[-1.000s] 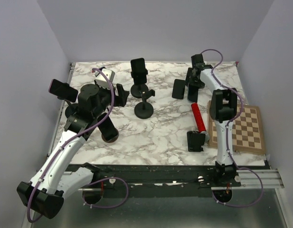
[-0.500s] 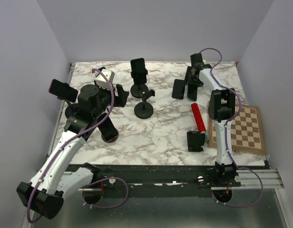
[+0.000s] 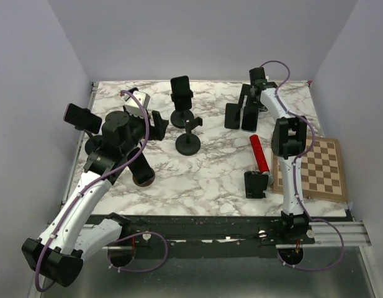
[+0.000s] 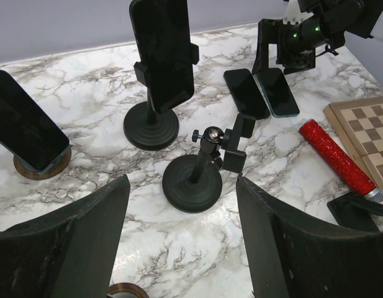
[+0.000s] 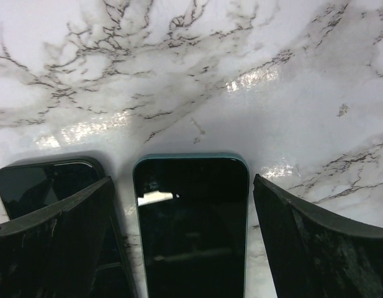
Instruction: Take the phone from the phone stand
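A black phone (image 3: 180, 90) (image 4: 163, 49) stands upright, clamped in a black phone stand (image 3: 180, 117) (image 4: 151, 127) at the back middle. My right gripper (image 3: 251, 100) (image 5: 182, 183) is open over a teal-edged phone (image 5: 191, 223) (image 3: 249, 117) that lies flat on the marble between its fingers, apart from both. A second flat phone (image 3: 233, 116) (image 5: 45, 180) lies just to its left. My left gripper (image 3: 157, 124) (image 4: 183, 183) is open and empty, hovering in front of an empty ball-head stand (image 3: 189, 141) (image 4: 192, 183).
Another phone (image 3: 81, 118) (image 4: 23, 130) leans on a round wooden base at the left. A red glitter cylinder (image 3: 259, 154) (image 4: 337, 156), a chessboard (image 3: 318, 169) and a small black holder (image 3: 256, 184) lie at the right. White walls close in the table.
My right gripper has opened and let go of the teal-edged phone, which now lies flat beside the other one. The left arm has not moved.
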You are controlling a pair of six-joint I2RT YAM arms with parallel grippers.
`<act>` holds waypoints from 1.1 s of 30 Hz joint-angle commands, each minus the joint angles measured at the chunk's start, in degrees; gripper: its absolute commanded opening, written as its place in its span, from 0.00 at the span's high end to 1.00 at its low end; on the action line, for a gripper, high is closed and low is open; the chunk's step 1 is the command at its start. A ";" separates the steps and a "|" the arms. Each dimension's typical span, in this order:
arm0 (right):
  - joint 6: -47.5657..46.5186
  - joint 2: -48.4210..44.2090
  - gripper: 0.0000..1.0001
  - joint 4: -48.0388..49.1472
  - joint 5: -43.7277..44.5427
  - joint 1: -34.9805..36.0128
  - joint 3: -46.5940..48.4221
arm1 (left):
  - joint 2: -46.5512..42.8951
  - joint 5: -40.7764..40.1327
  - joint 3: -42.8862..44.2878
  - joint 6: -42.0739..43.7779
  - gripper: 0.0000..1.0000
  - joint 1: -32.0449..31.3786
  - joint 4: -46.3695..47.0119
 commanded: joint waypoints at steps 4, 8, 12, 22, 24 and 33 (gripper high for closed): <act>0.38 -5.27 0.00 -5.29 1.19 0.07 4.11 | -0.08 -2.60 -0.94 -0.52 0.18 -0.22 1.23; 0.90 -16.32 0.00 -2.94 4.12 0.31 -6.51 | 0.44 -4.96 -0.72 -1.28 0.01 0.10 0.94; 1.96 -29.84 0.00 2.29 3.09 2.39 -22.18 | 1.52 -6.68 0.75 -1.94 0.02 1.19 -0.14; 5.83 -61.90 0.00 8.59 7.05 22.93 -46.27 | 2.73 -8.35 13.34 -16.19 0.02 10.27 -10.68; 6.95 -66.67 0.00 9.07 3.84 25.49 -47.97 | 1.81 -8.12 13.90 -16.75 0.01 12.06 -9.19; 5.05 -68.92 0.00 11.20 4.04 47.97 -43.90 | -5.31 -19.15 8.03 -7.82 0.01 15.51 -3.70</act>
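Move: The right hand's open fingers straddle the far end of the laid-down phone, whose middle is about 5 cm back and 2 cm below; another laid phone lies some 9 cm left of that one. The near-left phone, on its wooden stand, is about 36 cm back and 50 cm left; the empty stand about 19 cm back, 31 cm left. From the left hand, the near-left phone lies roughly 8 cm back, 11 cm left and 23 cm below. Already free of the laid-down phone, the right hand lifts off with fingers kept wide open. It rises and draws back about 30 cm each, then also sweeps some 20 cm left towards the near-left phone, its wrist rolling and swinging counter-clockwise. The left hand opens fully, swings about 11 cm left and up, away from the empty stand, turning counter-clockwise. ##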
